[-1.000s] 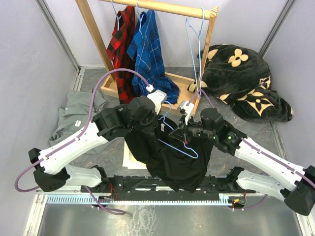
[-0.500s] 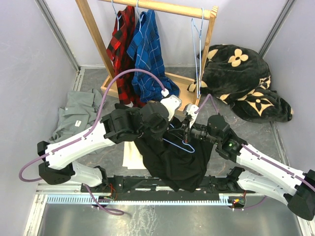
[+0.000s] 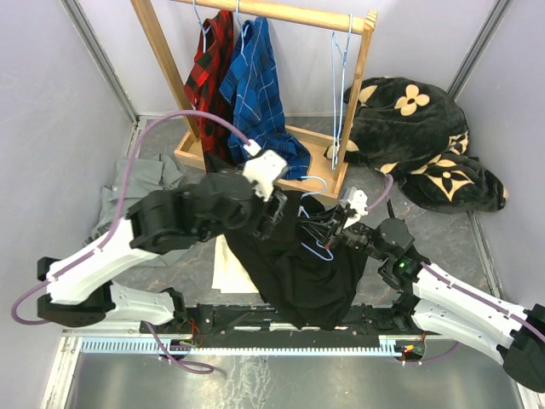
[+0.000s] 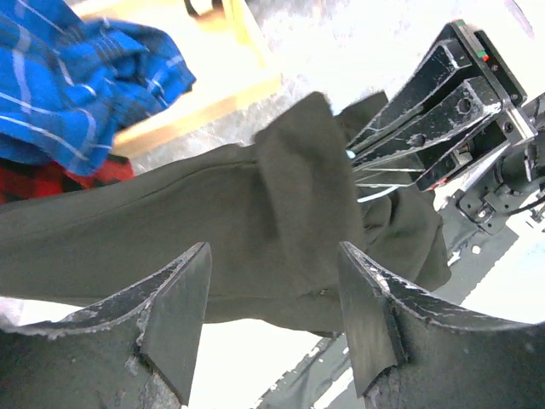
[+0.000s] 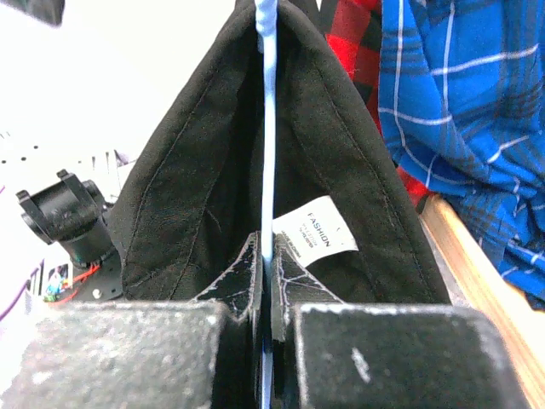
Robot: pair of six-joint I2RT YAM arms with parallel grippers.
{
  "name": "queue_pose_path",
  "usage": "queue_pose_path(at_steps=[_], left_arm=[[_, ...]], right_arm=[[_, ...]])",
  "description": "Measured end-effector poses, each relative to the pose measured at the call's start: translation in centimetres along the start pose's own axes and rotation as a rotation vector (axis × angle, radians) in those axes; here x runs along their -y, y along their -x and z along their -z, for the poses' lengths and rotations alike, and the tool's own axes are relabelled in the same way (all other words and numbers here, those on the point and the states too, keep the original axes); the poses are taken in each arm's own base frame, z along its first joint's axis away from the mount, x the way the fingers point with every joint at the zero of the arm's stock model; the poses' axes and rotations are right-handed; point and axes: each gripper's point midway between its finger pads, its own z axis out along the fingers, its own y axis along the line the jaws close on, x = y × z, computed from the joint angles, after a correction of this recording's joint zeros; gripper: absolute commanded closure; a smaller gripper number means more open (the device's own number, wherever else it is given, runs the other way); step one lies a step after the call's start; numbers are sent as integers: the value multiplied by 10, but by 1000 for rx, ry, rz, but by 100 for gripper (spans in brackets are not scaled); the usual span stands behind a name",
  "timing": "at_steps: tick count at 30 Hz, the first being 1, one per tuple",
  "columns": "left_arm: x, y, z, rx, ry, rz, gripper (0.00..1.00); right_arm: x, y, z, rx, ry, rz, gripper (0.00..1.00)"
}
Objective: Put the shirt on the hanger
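Note:
The black shirt [image 3: 294, 273] hangs between my two arms over the near table. Its collar, with a white label [image 5: 315, 237], is draped around the light-blue wire hanger [image 5: 266, 128]. The hanger's wire shows in the top view [image 3: 317, 250] at the shirt's upper right. My right gripper [image 3: 330, 227] is shut on the hanger wire [image 5: 266, 243], just below the collar opening. My left gripper [image 3: 272, 213] is open at the shirt's upper left. In the left wrist view [image 4: 272, 260] its fingers are wide apart and a fold of the shirt [image 4: 298, 187] lies just beyond them.
A wooden rack [image 3: 162, 51] stands at the back with a red plaid shirt [image 3: 209, 77], a blue plaid shirt [image 3: 255, 85] and spare hangers [image 3: 342, 77]. A grey shirt [image 3: 128, 200] lies left. A black flowered blanket [image 3: 417, 145] lies right. White sheet [image 3: 228, 273] under the shirt.
My left arm swung right, then back left and lower, its gripper now open at the shirt's shoulder. My right gripper moved right and nearer with the hanger. The shirt shifted right.

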Motion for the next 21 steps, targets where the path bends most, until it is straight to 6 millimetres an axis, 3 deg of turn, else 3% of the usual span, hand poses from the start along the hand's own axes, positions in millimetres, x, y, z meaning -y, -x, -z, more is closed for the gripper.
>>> queue_pose_path(at_steps=[5, 9, 15, 21], left_arm=[[-24, 30, 45, 180, 5, -63, 34], [-36, 40, 67, 269, 2, -163, 34], [-25, 37, 71, 276, -88, -365, 35], [-5, 31, 63, 254, -202, -530, 36]], right_arm=[[-6, 18, 7, 79, 15, 19, 100], [-16, 31, 16, 112, 51, 38, 100], [-36, 36, 35, 105, 131, 57, 100], [-50, 23, 42, 45, 208, 43, 100]])
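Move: The black shirt's fold over the hanger lies close by the open left gripper: about 2 cm ahead, 4 cm to its right and 3 cm below. The hanger hook is some 9 cm ahead, 11 cm right and 5 cm below that gripper; the blue plaid shirt's hem is roughly 24 cm ahead, 6 cm right and 16 cm lower. From the right gripper, already pinching the hanger, the fold lies about 2 cm ahead, 6 cm left and 3 cm above. Lift the open left gripper about 7 cm up and 5 cm left, away from the shirt fold, then ease it a little back, right and down, turning it some 25 degrees clockwise while its fingertips tilt up. Meanwhile keep the right fingers shut on the hanger and draw it about 6 cm back, slightly right, rising a little before it starts to sink. ##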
